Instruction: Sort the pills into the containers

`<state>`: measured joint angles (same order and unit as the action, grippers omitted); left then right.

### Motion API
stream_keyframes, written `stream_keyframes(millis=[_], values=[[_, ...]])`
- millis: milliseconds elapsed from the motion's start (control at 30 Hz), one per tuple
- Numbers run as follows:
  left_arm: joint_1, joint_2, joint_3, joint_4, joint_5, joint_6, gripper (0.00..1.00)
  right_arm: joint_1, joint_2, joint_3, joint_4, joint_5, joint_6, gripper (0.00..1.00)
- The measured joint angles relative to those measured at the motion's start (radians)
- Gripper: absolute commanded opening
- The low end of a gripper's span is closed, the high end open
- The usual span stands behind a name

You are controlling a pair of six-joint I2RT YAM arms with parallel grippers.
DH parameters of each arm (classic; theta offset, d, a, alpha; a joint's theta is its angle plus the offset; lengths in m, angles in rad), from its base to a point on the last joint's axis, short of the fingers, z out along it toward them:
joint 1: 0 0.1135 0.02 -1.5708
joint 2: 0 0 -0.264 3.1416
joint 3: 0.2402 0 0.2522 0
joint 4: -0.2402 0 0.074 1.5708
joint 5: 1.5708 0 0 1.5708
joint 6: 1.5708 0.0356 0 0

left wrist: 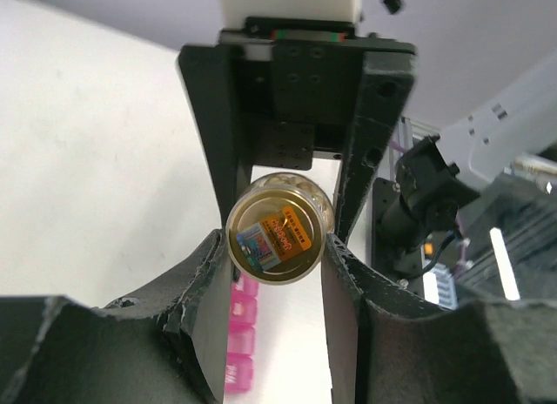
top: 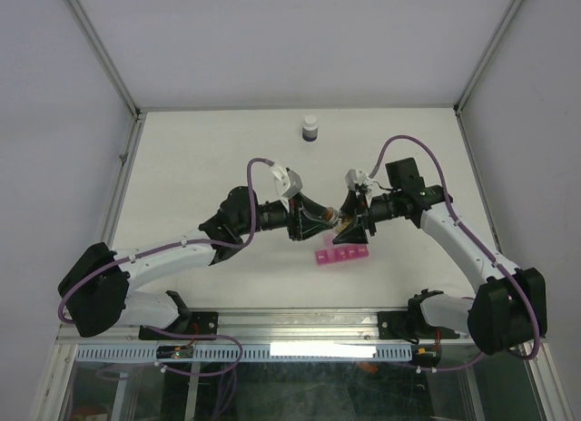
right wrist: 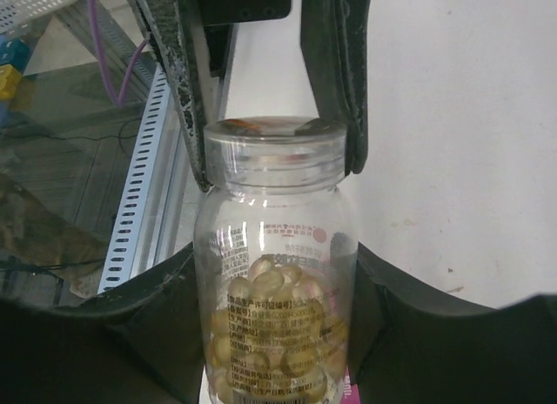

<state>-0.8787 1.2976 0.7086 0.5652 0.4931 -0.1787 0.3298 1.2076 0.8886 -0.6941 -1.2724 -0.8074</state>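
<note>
A small clear bottle (top: pixel 338 224) holding yellow-orange pills (right wrist: pixel 278 334) hangs in the air between my two grippers, just above the pink pill organiser (top: pixel 342 255). My right gripper (right wrist: pixel 274 269) is shut on the bottle's body (right wrist: pixel 277 239). My left gripper (left wrist: pixel 278 247) is shut on the bottle's round cap (left wrist: pixel 278 232), which the right wrist view (right wrist: pixel 271 147) shows still seated on the neck. The organiser lies on the table below, its compartments in a row (left wrist: pixel 239 334); a pink corner shows under the bottle (right wrist: pixel 352 391). I cannot tell whether its lids are open.
A dark bottle with a white cap (top: pixel 310 128) stands at the back middle of the table. Metal frame posts and white walls ring the table. A slotted cable duct (right wrist: pixel 139 186) runs along the near edge.
</note>
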Motion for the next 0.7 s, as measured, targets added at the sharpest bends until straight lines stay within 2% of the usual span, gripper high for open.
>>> stream_keyframes(millis=[200,333,400,467,567,667,700], values=[[-0.076,-0.016,0.006,-0.117,-0.292,-0.261,0.0,-0.005,0.001,-0.02,0.074,0.078,0.101,0.0],[-0.122,-0.015,0.041,-0.201,-0.447,-0.365,0.02,-0.006,0.005,-0.02,0.105,0.119,0.129,0.0],[-0.13,-0.016,0.042,-0.21,-0.489,-0.396,0.17,-0.006,0.005,-0.02,0.122,0.135,0.135,0.0],[-0.134,-0.019,0.041,-0.21,-0.505,-0.407,0.39,-0.006,0.005,-0.02,0.135,0.141,0.14,0.0],[-0.136,-0.033,0.022,-0.192,-0.512,-0.404,0.68,-0.004,0.005,-0.02,0.145,0.135,0.146,0.0],[-0.137,-0.067,-0.023,-0.143,-0.485,-0.37,0.93,0.003,0.005,-0.02,0.15,0.129,0.146,0.0],[-0.137,-0.091,-0.047,-0.123,-0.467,-0.346,0.98,0.004,0.005,-0.02,0.151,0.126,0.146,0.0]])
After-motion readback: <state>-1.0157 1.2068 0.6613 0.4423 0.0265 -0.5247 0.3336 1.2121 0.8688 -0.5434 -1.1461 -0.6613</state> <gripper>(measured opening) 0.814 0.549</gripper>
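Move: The pill bottle's lid is already between the left fingers, right at that hand's point. From the right hand, which holds the bottle's body, the lid is about 3 cm to the left, 1 cm ahead and 3 cm up. The pink pill box lies roughly 5 cm back, 3 cm right and 16 cm below the left hand; the white-capped bottle stands some 30 cm ahead of the left hand, 4 cm left and 14 cm down. Counter-clockwise as seen facing the lid, the left hand goes on twisting some 30 degrees about the tilted bottle's axis, drifting forward and down; then its fingers open wide and let go, easing back and left off the lid. The right hand keeps its grip on the body and shifts about 2.5 cm forward and slightly down. ##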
